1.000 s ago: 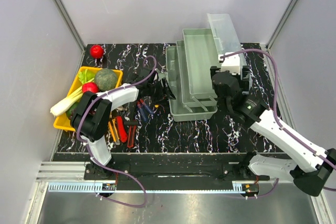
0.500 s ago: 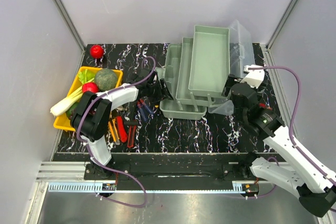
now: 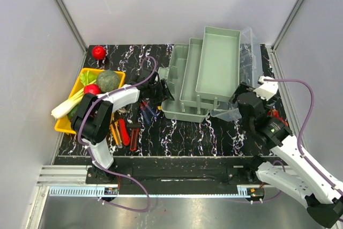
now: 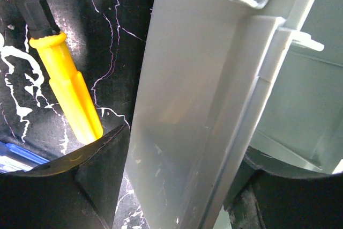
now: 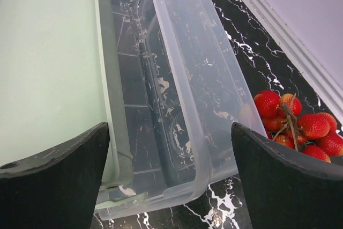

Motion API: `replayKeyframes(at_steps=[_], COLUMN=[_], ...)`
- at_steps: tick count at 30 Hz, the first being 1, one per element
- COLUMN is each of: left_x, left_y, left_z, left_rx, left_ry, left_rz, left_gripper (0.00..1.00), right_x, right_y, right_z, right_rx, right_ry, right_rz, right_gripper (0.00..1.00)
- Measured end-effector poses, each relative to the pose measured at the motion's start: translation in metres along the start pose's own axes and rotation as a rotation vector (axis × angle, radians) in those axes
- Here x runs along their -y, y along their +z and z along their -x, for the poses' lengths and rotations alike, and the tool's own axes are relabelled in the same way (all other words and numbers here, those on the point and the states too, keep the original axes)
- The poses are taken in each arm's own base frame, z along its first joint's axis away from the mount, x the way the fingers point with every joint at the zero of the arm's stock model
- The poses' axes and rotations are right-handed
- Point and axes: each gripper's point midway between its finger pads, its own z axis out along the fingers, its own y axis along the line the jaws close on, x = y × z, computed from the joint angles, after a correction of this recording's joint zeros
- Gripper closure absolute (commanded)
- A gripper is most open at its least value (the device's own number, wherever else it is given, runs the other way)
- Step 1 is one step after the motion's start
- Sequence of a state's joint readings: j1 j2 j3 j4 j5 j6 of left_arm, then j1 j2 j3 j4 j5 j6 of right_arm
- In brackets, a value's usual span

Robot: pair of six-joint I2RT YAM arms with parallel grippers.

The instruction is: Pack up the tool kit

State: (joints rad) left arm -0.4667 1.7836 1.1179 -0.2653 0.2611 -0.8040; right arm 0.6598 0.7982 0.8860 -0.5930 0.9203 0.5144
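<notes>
The pale grey-green toolbox (image 3: pixel 217 63) stands opened out at the middle right, its inner trays stepped up to the right. Its clear lid (image 3: pixel 250 60) lies folded out along the right side. My left gripper (image 3: pixel 161 90) is partly open around the toolbox's left wall (image 4: pixel 187 105), which stands between the fingers. My right gripper (image 3: pixel 238 105) hangs open over the lid's near end (image 5: pixel 203 89), fingers wide and off it. Small hand tools (image 3: pixel 124 130) lie left of the box. A yellow-handled screwdriver (image 4: pixel 67 87) lies beside that wall.
A yellow tray (image 3: pixel 86 71) of vegetables sits at the left, with a red fruit (image 3: pixel 98 52) behind it. A bunch of strawberries (image 5: pixel 295 127) lies on the black marbled table just right of the lid. Grey walls close in the left, back and right sides.
The trays and lid have swung over to the right and the box has turned a little. My right gripper has pulled back toward the near right and opened wider. The left gripper stays partly open around the box's left wall.
</notes>
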Motion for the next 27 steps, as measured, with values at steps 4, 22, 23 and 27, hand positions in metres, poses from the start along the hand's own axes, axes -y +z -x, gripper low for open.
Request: replayKeyframes(at_steps=[4, 22, 23, 27], left_x=[0.001, 0.005, 0.005, 0.006], left_y=[0.000, 0.001, 0.001, 0.001], left_z=[0.001, 0.001, 0.001, 0.001], left_rx=[0.002, 0.001, 0.002, 0.003], left_ry=[0.000, 0.024, 0.021, 0.000], left_rz=[-0.001, -0.004, -0.004, -0.004], left_gripper=[0.47, 0.72, 0.73, 0.76], right_x=[0.009, -0.015, -0.023, -0.059], right_y=[-0.005, -0.022, -0.024, -0.028], right_z=[-0.001, 0.039, 0.045, 0.060], right_rx=[0.027, 0.000, -0.005, -0.045], right_ry=[0.067, -0.033, -0.039, -0.068], right_rz=[0.007, 0.128, 0.153, 0.266], right_gripper=[0.02, 0.02, 0.02, 0.04])
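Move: The tool box's left wall, near its front end, already stands between the left gripper's open fingers, about 1 cm below its hand point; the yellow screwdriver lies some 4 cm to its left, 2 cm back and 6 cm down. From the right gripper, the middle of the top tray is about 14 cm ahead, 14 cm left and 6 cm below. The clear lid's middle is about 15 cm ahead, 3 cm left and 16 cm below; the red fruit lies roughly 11 cm right, 3 cm back and 24 cm down. Keep the left gripper in place and close it about a quarter of its range to pinch the tool box's left wall. Meanwhile ease the right gripper back some 2 cm, slightly right, away from the top tray and lid; then lift it and swing it left over the trays, ending about 7 cm higher, turning some 15 degrees counter-clockwise with fingers wide open. ##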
